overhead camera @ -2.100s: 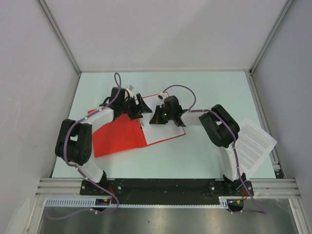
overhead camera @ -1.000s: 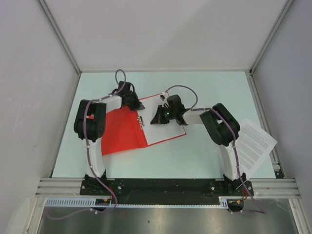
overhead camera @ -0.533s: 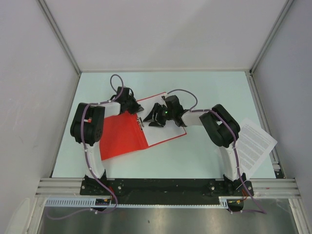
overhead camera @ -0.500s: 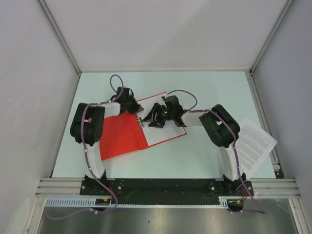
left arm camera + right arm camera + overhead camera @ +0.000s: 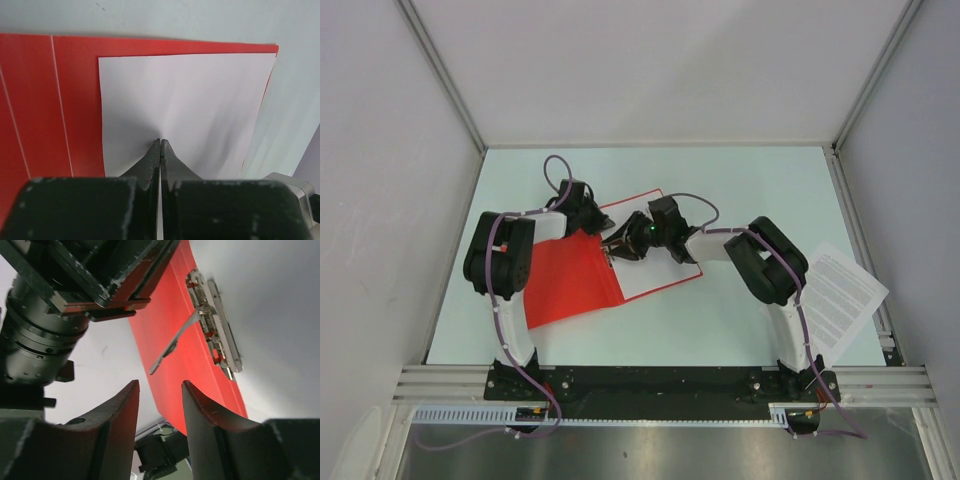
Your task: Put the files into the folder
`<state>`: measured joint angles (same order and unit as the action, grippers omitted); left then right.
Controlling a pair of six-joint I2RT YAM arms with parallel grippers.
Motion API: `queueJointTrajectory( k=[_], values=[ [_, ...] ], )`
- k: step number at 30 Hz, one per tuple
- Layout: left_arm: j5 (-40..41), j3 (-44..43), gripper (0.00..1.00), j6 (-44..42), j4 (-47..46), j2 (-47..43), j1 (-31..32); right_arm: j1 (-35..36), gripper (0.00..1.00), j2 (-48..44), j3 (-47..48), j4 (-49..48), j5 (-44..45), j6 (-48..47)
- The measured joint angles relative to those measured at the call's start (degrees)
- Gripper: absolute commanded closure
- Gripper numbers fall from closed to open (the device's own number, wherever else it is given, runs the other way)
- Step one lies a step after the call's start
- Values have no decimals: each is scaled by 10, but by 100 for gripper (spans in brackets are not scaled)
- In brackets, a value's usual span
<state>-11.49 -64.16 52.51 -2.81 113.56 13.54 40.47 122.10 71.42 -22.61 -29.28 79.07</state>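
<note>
The red folder (image 5: 570, 285) lies open on the table, and a white sheet of the files (image 5: 655, 268) rests on its right half. My left gripper (image 5: 598, 218) is shut, its tips (image 5: 160, 141) pressing on that sheet (image 5: 200, 100) over the red folder (image 5: 50, 100). My right gripper (image 5: 618, 247) is open and holds nothing. It hovers (image 5: 160, 385) at the spine beside the metal clip (image 5: 220, 335), whose thin lever (image 5: 172, 342) stands raised off the folder (image 5: 185, 365).
More printed files (image 5: 842, 298) lie at the table's right edge, partly over the rail and behind the right arm. White walls enclose the table on three sides. The left gripper's body (image 5: 100, 275) fills the top left of the right wrist view.
The right gripper went from shut to open and slid left to the folder's spine clip. The left arm folded up earlier, and its gripper has come down onto the sheet and shut.
</note>
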Motion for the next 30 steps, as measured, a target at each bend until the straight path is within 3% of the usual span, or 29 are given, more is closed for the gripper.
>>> queueJointTrajectory(
  k=[7, 23, 30],
  values=[
    [0, 1, 100, 0, -2, 0, 0, 9, 57, 8, 15, -7, 14, 42],
    [3, 1, 100, 0, -1, 0, 1, 12, 97, 21, 22, -7, 25, 63],
    [5, -6, 100, -7, 9, 0, 2, 14, 100, 21, 24, 21, 18, 39]
  ],
)
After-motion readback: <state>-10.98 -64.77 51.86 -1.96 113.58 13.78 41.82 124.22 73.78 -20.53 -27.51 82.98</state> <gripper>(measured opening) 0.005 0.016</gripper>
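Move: The clip lever sticks up just beyond the right fingertips, roughly 1 cm left, 1 cm ahead and 2 cm below the right hand. Its metal clip lies on the folder's spine about 5 cm beneath that hand. The files' middle is about 11 cm to the right hand's right, level ahead, 7 cm lower. From the left hand, the lever is about 6 cm back, 2 cm left and 4 cm higher. Ease the open right gripper about 1.5 cm left and slightly forward so the raised lever's free end comes between the fingertips. Then stay there and shut the fingers from about half open, pinching the lever's tip, and finish by starting down nearly 1 cm. Keep the closed left fingertips still, resting on the files near the spine. ##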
